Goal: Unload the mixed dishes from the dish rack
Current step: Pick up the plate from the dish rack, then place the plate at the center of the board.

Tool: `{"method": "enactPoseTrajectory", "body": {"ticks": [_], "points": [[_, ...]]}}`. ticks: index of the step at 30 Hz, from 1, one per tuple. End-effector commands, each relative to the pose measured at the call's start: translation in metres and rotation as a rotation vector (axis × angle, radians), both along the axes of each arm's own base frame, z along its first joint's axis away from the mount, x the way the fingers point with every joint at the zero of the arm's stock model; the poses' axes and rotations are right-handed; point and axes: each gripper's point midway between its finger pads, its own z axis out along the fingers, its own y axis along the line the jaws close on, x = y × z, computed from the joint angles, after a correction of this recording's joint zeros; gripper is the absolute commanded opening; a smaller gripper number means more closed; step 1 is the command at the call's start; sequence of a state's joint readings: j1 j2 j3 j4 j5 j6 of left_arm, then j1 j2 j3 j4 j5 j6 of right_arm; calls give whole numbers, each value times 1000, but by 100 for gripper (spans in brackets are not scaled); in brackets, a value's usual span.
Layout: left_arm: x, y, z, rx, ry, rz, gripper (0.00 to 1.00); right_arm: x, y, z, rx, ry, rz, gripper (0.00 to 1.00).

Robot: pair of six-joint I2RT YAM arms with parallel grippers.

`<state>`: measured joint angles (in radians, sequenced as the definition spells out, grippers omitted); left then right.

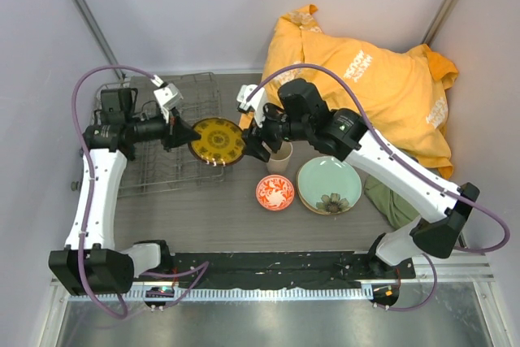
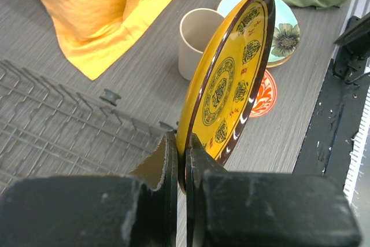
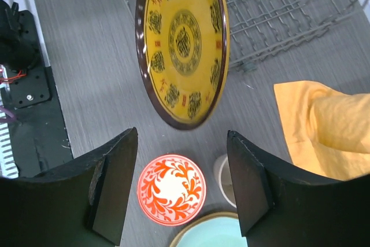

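My left gripper [image 1: 184, 134] is shut on the rim of the yellow-and-dark patterned plate [image 1: 217, 141] and holds it above the right edge of the grey wire dish rack [image 1: 138, 170]. The plate also shows on edge in the left wrist view [image 2: 228, 85] and face on in the right wrist view [image 3: 182, 41]. My right gripper [image 1: 258, 145] is open and empty above the table, next to the beige cup [image 1: 280, 157]. The white-and-red bowl [image 1: 275, 193] and the pale green flower plate [image 1: 329, 185] sit on the table. The dark green mug is out of view.
An orange cloth [image 1: 370, 79] lies heaped at the back right. A dark green cloth [image 1: 390, 201] lies under the right arm. The black base rail [image 1: 268, 270] runs along the near edge. Walls close the left, back and right sides.
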<state>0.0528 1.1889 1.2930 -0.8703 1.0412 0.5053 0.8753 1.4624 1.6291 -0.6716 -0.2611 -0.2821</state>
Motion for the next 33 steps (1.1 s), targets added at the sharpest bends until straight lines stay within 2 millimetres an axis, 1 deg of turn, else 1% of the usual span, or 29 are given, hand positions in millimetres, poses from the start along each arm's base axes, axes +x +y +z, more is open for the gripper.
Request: {"method": "enactPoseTrajectory", "body": {"ticks": [1,4,5,6,10,13,17,18,20,22,23,24,25,26,27,28,29,30,31,32,33], "points": [[-7,-16,13,-48,-50,-53,0,-4,18,19,83,17,49,66],[-10,-18,14,-54,-53,-53,0,-1,21,20,89,9,48,65],[-13,-19,14,-56,-54,-60,0,-1,22,19,88,6,50,65],[-18,-27,14,-57,-55,-88,0,1,23,18,85,6,48,65],[-26,-30,13,-61,-65,-105,0,4,26,14,79,11,47,62],[-32,-31,14,-65,-79,-116,0,4,29,12,83,18,54,58],[-36,-32,12,-63,-84,-115,0,5,31,10,83,23,61,49],[-36,-32,12,-62,-84,-115,0,4,32,9,83,26,66,42],[-36,-32,10,-61,-81,-114,0,2,32,7,80,32,73,34],[-35,-32,10,-61,-77,-116,0,1,32,5,79,39,77,16],[-35,-32,10,-63,-75,-116,0,1,32,4,78,42,77,10],[-34,-32,9,-60,-74,-113,3,2,31,3,75,41,70,5],[-33,-32,8,-59,-70,-111,9,3,29,4,76,38,65,1],[-32,-31,7,-56,-67,-106,16,2,28,2,74,44,62,1],[-30,-30,6,-49,-67,-98,31,5,25,1,72,45,53,1],[-29,-30,5,-44,-72,-94,38,7,23,1,75,51,47,1],[-27,-29,5,-38,-82,-87,48,8,20,0,78,56,40,1],[-24,-27,4,-28,-90,-70,74,9,17,0,78,58,35,1],[-23,-26,5,-26,-99,-60,91,14,11,-1,83,67,22,1],[-21,-25,3,-22,-115,-50,100,15,5,0,88,72,13,1],[-20,-24,9,-22,-155,-42,100,17,0,0,91,75,6,1]]}}
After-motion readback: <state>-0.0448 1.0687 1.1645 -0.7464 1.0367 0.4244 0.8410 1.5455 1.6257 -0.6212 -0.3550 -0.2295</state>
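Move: The yellow plate is still pinched by its rim in the left fingers, its middle about 6 cm to that hand's right and 3 cm below. From the right gripper, open and empty, it lies some 10 cm to the left, 2 cm ahead and 4 cm lower. Under the right hand stand the cup, 2 cm ahead and 5 cm right, and the red bowl, 6 cm back and 4 cm right, both over 20 cm down. Bring the left gripper with the plate about 3 cm back and 2.5 cm right, towards the right hand, then hold it there. Meanwhile ease the open right gripper about 2 cm down and 2 cm left to the plate's free rim and shut its fingers on it; once they pinch, spread the left fingers wide to let go. ##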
